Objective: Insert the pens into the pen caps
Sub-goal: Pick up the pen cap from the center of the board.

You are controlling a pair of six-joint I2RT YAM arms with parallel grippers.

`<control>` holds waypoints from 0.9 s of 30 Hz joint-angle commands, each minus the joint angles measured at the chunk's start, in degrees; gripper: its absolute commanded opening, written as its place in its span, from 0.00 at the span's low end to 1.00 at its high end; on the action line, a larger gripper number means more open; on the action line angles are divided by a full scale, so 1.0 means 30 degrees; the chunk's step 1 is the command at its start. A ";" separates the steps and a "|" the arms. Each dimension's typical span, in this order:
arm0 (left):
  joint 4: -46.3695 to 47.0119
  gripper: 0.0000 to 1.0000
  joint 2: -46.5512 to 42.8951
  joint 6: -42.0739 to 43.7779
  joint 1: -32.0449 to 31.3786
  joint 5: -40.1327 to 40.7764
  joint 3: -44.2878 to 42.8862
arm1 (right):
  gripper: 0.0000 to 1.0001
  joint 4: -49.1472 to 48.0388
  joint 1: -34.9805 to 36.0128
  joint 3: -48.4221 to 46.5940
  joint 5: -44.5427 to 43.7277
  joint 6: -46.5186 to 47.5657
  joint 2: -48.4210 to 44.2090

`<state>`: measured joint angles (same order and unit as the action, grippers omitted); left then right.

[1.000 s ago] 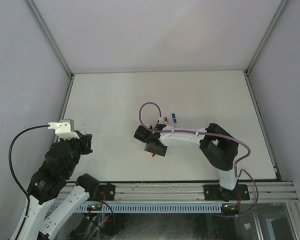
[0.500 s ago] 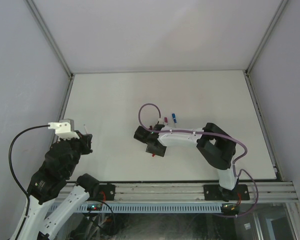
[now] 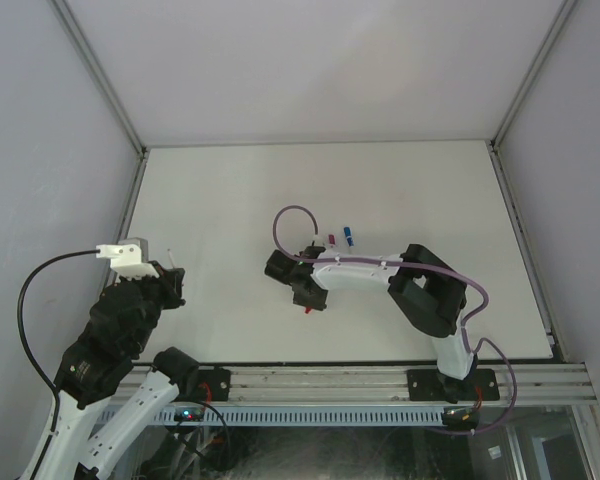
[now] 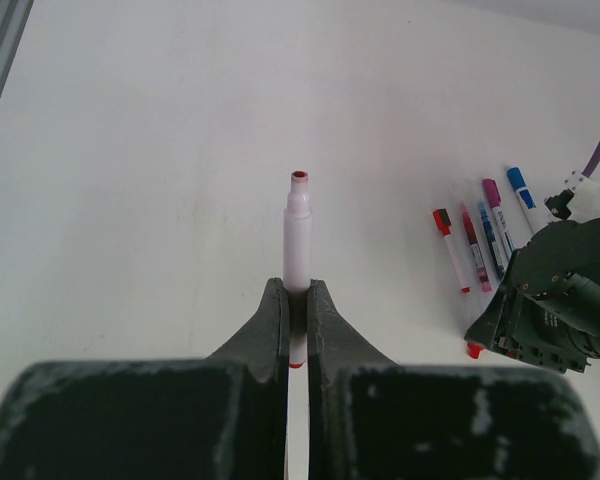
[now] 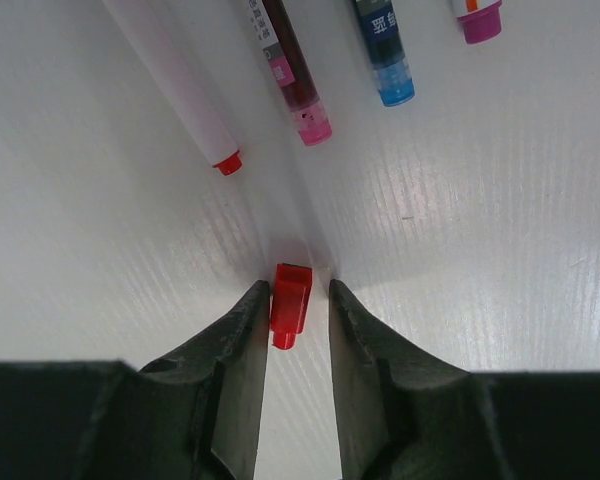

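Note:
My left gripper (image 4: 298, 292) is shut on a white pen (image 4: 298, 235) whose open red tip points away from the camera, held above the table at the left (image 3: 170, 283). My right gripper (image 5: 298, 290) is down on the table with a small red pen cap (image 5: 291, 298) between its open jaws. The left finger touches the cap and the right finger stands a little off it. In the top view that cap (image 3: 307, 309) shows just below the right gripper (image 3: 305, 300). Just beyond lie several more pens (image 5: 292, 85) side by side, with red, magenta and blue ends.
The row of pens (image 4: 480, 240) lies near the table's middle, right behind the right gripper (image 4: 555, 300). A purple cable (image 3: 290, 215) loops over the right wrist. Metal frame posts and grey walls bound the white table (image 3: 220, 190).
The right gripper's jaws have narrowed around the red cap, and that arm has shifted slightly left. The left arm and its pen have not moved.

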<state>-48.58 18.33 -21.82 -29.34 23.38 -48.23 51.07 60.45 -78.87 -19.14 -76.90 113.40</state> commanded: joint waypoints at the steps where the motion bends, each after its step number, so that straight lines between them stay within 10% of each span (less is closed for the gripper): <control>1: 0.0724 0.00 0.0010 0.0302 0.0054 -0.0158 -0.0061 | 0.27 0.0043 -0.0021 -0.0136 -0.0003 -0.0044 0.0651; 6: 0.0862 0.00 0.0007 0.0367 0.0054 -0.0353 0.0005 | 0.00 -0.0818 0.0048 -0.0136 0.0575 0.1346 0.0600; 18: 0.1110 0.00 0.0165 0.0609 0.0055 -0.1020 0.0109 | 0.00 -0.1835 0.1654 0.0083 -0.1450 0.4304 -0.1183; 27: 0.1061 0.00 0.0190 0.0566 0.0073 -0.0809 0.0100 | 0.00 -1.0805 0.2102 0.5223 0.0281 0.9719 -0.6203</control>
<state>-47.94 18.37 -21.37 -29.34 21.63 -48.23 35.83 67.33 -70.19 -21.39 -56.62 104.12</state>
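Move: The red pen cap lies on the board right at the right hand's fingertips, between the open pads, practically 0 cm off in any direction. The row of pens starts just beyond: the red-capped marker's middle is some 10 cm ahead with no sideways offset, the pink-ended pen about 9 cm ahead and 2 cm right, the blue-ended pen about 9 cm ahead and 4 cm right. From the left hand the cap is roughly 23 cm right, 3 cm ahead and 25 cm below. Staying almost in place at first, the right hand shuts its fingers on the red cap and pinches it. Then it swings left about 3 cm and back some 2 cm, away from the row of pens, and climbs nearly 3 cm off the board late on, turning counter-clockwise about 25 degrees while keeping its grip. ##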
